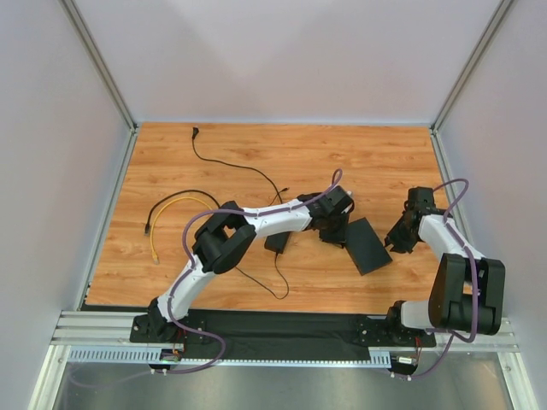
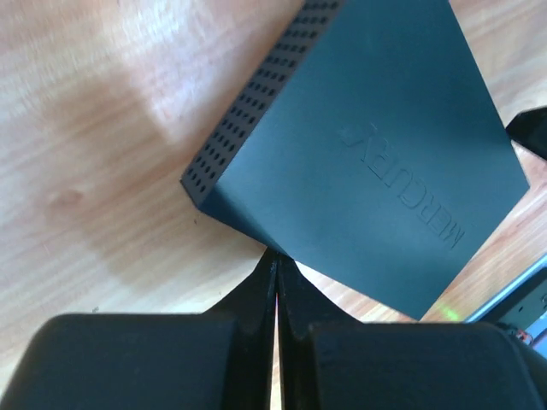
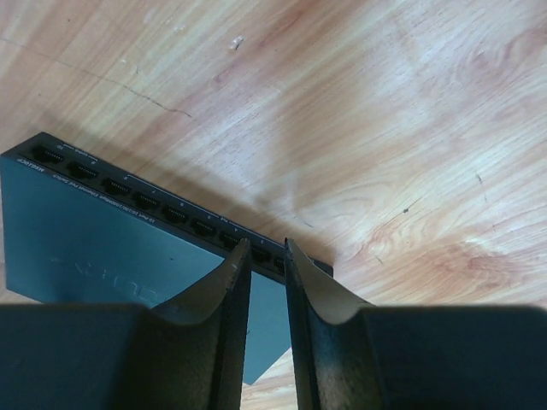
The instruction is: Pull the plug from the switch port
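The switch is a flat black box lying at an angle on the wooden table, right of centre. My left gripper is shut, and its joined tips are at the switch's near long edge with nothing between them. My right gripper stands over the opposite side. Its fingers are a narrow gap apart above the port edge of the switch, with nothing between them. The ports that show are empty. No plug shows in them.
A small black adapter brick with thin black cables lies left of the switch, under my left arm. A yellow cable and a dark cable curl at the far left. White walls enclose the table.
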{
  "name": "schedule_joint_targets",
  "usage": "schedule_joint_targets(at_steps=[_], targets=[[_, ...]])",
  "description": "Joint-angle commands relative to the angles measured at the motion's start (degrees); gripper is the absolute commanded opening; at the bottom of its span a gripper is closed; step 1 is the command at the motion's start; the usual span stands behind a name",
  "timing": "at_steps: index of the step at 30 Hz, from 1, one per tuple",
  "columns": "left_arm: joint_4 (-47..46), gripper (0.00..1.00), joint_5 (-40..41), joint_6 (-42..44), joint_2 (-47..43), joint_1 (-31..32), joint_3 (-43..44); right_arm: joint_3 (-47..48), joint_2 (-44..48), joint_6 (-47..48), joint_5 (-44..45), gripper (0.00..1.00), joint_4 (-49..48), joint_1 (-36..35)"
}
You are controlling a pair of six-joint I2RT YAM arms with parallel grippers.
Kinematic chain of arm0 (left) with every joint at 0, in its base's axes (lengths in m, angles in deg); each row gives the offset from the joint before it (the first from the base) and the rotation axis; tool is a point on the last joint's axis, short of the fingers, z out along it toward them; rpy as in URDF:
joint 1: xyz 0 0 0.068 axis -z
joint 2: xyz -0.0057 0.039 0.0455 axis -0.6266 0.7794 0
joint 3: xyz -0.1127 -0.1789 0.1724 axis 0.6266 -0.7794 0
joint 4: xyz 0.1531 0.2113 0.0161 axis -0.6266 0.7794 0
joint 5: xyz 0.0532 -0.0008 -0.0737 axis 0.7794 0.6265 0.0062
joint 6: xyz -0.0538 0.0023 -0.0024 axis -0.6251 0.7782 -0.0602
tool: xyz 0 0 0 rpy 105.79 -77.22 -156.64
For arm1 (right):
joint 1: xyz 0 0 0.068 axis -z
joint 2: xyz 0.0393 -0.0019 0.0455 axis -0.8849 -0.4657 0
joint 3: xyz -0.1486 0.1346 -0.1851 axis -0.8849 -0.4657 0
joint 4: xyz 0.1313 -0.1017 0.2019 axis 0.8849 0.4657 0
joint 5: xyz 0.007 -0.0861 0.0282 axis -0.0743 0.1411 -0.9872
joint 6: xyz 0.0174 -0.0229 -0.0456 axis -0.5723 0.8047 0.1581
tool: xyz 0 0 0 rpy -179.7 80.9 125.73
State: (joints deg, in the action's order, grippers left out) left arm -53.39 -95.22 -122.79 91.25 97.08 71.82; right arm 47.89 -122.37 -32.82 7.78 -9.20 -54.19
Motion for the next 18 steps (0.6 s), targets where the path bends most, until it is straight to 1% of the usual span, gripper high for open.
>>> schedule_joint_targets(at_steps=[1, 5, 7, 9, 11, 12, 15, 18], targets=[[0.3, 0.00, -0.1, 0.2, 1.3, -0.4, 3.3, -1.3, 0.9, 1.0, -1.6, 0.24, -2.9, 0.2], [0.3, 0.00, -1.4, 2.2, 3.2, -1.6, 6.8, -4.4, 3.3, -0.7, -6.4, 0.25, -3.9, 0.1], [0.6, 0.00, -3.6, 4.1, 5.5, -1.9, 11.0, -7.6, 6.0, -2.8, -9.7, 0.25, -5.2, -0.7], [-0.7, 0.00, -6.6, 4.6, 7.8, -2.0, 14.1, -9.9, 8.0, -4.3, -12.2, 0.25, -6.8, -1.1], [-2.2, 0.00, -11.6, 3.3, 9.8, -1.9, 15.8, -12.7, 10.7, -6.2, -14.6, 0.25, -7.5, -1.8], [-2.9, 0.00, -12.8, 2.9, 11.2, -1.9, 17.7, -13.4, 12.4, -6.7, -15.8, 0.25, -7.8, -1.8], [-2.4, 0.00, -13.8, 3.0, 12.4, -1.6, 20.3, -13.8, 14.8, -6.7, -15.2, 0.25, -5.8, -2.0], [-0.5, 0.00, -10.9, 4.5, 10.5, -2.0, 20.0, -12.1, 17.8, -5.8, -12.7, 0.25, -2.7, -2.0]])
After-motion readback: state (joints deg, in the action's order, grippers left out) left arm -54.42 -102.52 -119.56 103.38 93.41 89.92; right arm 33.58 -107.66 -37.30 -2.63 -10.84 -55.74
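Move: The switch lies between my hands. Its middle is about 6 cm to the right of my left hand and level with it; from my right hand it is about 6 cm to the left and 1 cm ahead, and a centimetre or two below both. My shut left fingertips are at its left long side, my right fingertips at the rear end of the port side. The power brick stands about 20 cm left of my left hand and 2 cm ahead. I spin the switch clockwise on the table between both hands. My left hand, shut, pushes its side forward and to the right, about 7 cm, while my right hand drives the rear end of the port side back and to the left by as much, sinking slightly. Both wrists tilt some 10 degrees; the right fingers stay slightly open. ##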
